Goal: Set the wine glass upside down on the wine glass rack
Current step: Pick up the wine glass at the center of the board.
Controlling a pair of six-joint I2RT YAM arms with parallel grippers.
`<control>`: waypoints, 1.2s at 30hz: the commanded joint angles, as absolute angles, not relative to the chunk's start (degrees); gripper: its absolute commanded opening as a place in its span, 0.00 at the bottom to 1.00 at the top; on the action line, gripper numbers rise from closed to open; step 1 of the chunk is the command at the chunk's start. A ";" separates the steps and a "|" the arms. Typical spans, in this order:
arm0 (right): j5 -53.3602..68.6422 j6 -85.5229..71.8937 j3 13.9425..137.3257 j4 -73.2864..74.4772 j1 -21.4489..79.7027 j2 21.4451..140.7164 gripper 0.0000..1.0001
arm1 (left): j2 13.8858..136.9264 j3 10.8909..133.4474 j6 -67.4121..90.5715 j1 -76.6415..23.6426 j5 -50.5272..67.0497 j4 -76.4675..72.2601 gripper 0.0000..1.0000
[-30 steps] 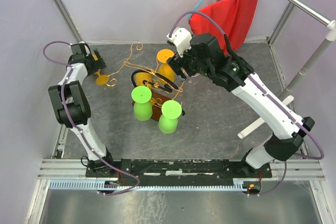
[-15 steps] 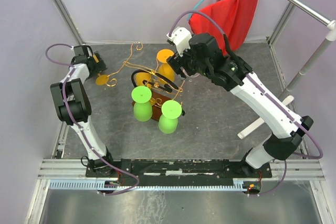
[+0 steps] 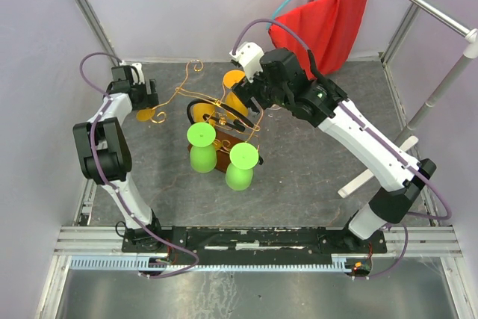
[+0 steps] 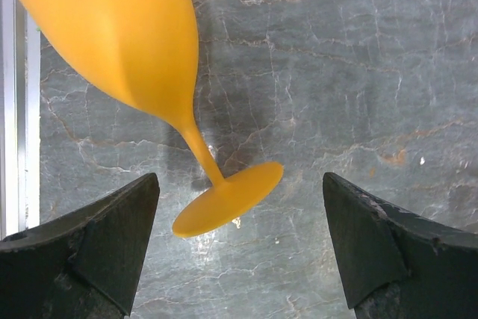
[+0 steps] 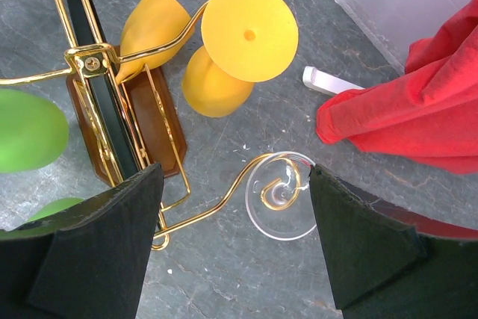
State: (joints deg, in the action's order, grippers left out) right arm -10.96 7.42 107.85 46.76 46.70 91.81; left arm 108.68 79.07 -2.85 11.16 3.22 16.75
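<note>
The wine glass rack (image 3: 224, 126) stands mid-table, with its brown base (image 5: 146, 113) and copper wire arms. A clear wine glass (image 5: 282, 198) hangs upside down on a curled arm end, directly under my right gripper (image 5: 233, 207), which is open and apart from it. Two green glasses (image 3: 202, 147) and orange glasses (image 5: 250, 31) also hang on the rack. Another orange glass (image 4: 149, 50) lies tilted on the table at the far left (image 3: 146, 114). My left gripper (image 4: 239, 259) is open above its foot (image 4: 228, 198), not touching it.
A red cloth (image 3: 328, 24) hangs at the back right beside a white pole (image 3: 441, 87). A small white piece (image 5: 328, 81) lies on the table near the cloth. Frame posts and purple walls close in the sides.
My left gripper has moved right and towards the orange glass on the table. My right arm has shifted slightly left over the rack. The glasses have not moved.
</note>
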 commanded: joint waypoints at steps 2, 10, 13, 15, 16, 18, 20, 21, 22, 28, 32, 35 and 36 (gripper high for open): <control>-10.78 8.17 108.10 43.94 46.40 90.94 0.86 | 107.74 81.30 -11.41 11.16 4.70 17.93 0.96; -10.99 8.51 107.42 43.82 46.41 90.36 0.86 | 107.95 80.45 -11.59 11.01 6.79 18.20 0.63; -10.99 8.93 107.24 43.71 46.41 90.31 0.86 | 108.23 80.37 -12.04 10.52 7.08 18.97 0.58; -10.91 9.17 107.18 43.69 46.34 90.27 0.86 | 108.49 80.08 -12.34 10.10 6.42 19.32 0.54; -10.90 9.27 107.17 43.68 46.32 90.26 0.86 | 108.60 79.92 -12.39 9.99 6.26 19.46 0.52; -10.90 9.38 107.12 43.88 46.27 90.22 0.86 | 108.79 79.83 -12.53 9.74 5.98 19.95 0.49; -10.81 9.40 107.01 43.87 46.32 90.14 0.86 | 108.85 79.66 -12.77 9.60 5.55 20.32 0.48; -10.82 9.42 106.91 43.88 46.32 90.03 0.86 | 108.81 79.57 -12.84 9.43 5.42 20.57 0.47; -10.81 9.41 106.79 43.94 46.32 89.93 0.86 | 108.81 79.54 -12.90 9.41 5.31 20.83 0.45; -10.64 9.57 106.54 43.89 46.32 89.82 0.86 | 108.38 78.68 -12.60 9.07 4.49 21.35 0.40; -10.33 9.78 106.55 43.78 46.27 89.85 0.86 | 108.75 78.47 -12.41 8.76 4.40 22.04 0.32; -10.20 9.80 106.57 43.89 46.23 89.84 0.86 | 109.05 77.95 -12.21 8.49 4.18 22.47 0.27; -10.13 9.84 106.58 43.87 46.23 89.78 0.86 | 108.99 77.65 -12.01 8.41 3.93 22.43 0.25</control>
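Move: Just ahead of the left hand and to its left lies the tipped orange wine glass, its middle about 5 cm forward, 3 cm left and 3 cm below, with its foot nearly under the open fingertips. The rack's near-left curl hangs roughly 12 cm back, 9 cm right and 12 cm higher; the rack itself stands some 15 cm back and 29 cm right. From the right hand the orange glass is about 20 cm forward, 43 cm left and far below. Closing steadily from wide open to about a quarter, the left fingers come in around the orange glass's foot, which ends edge-on between the tips. Meanwhile the hand eases back, right and down, about 2 cm each way, turning some 10 degrees clockwise and tipping slightly steeper. ##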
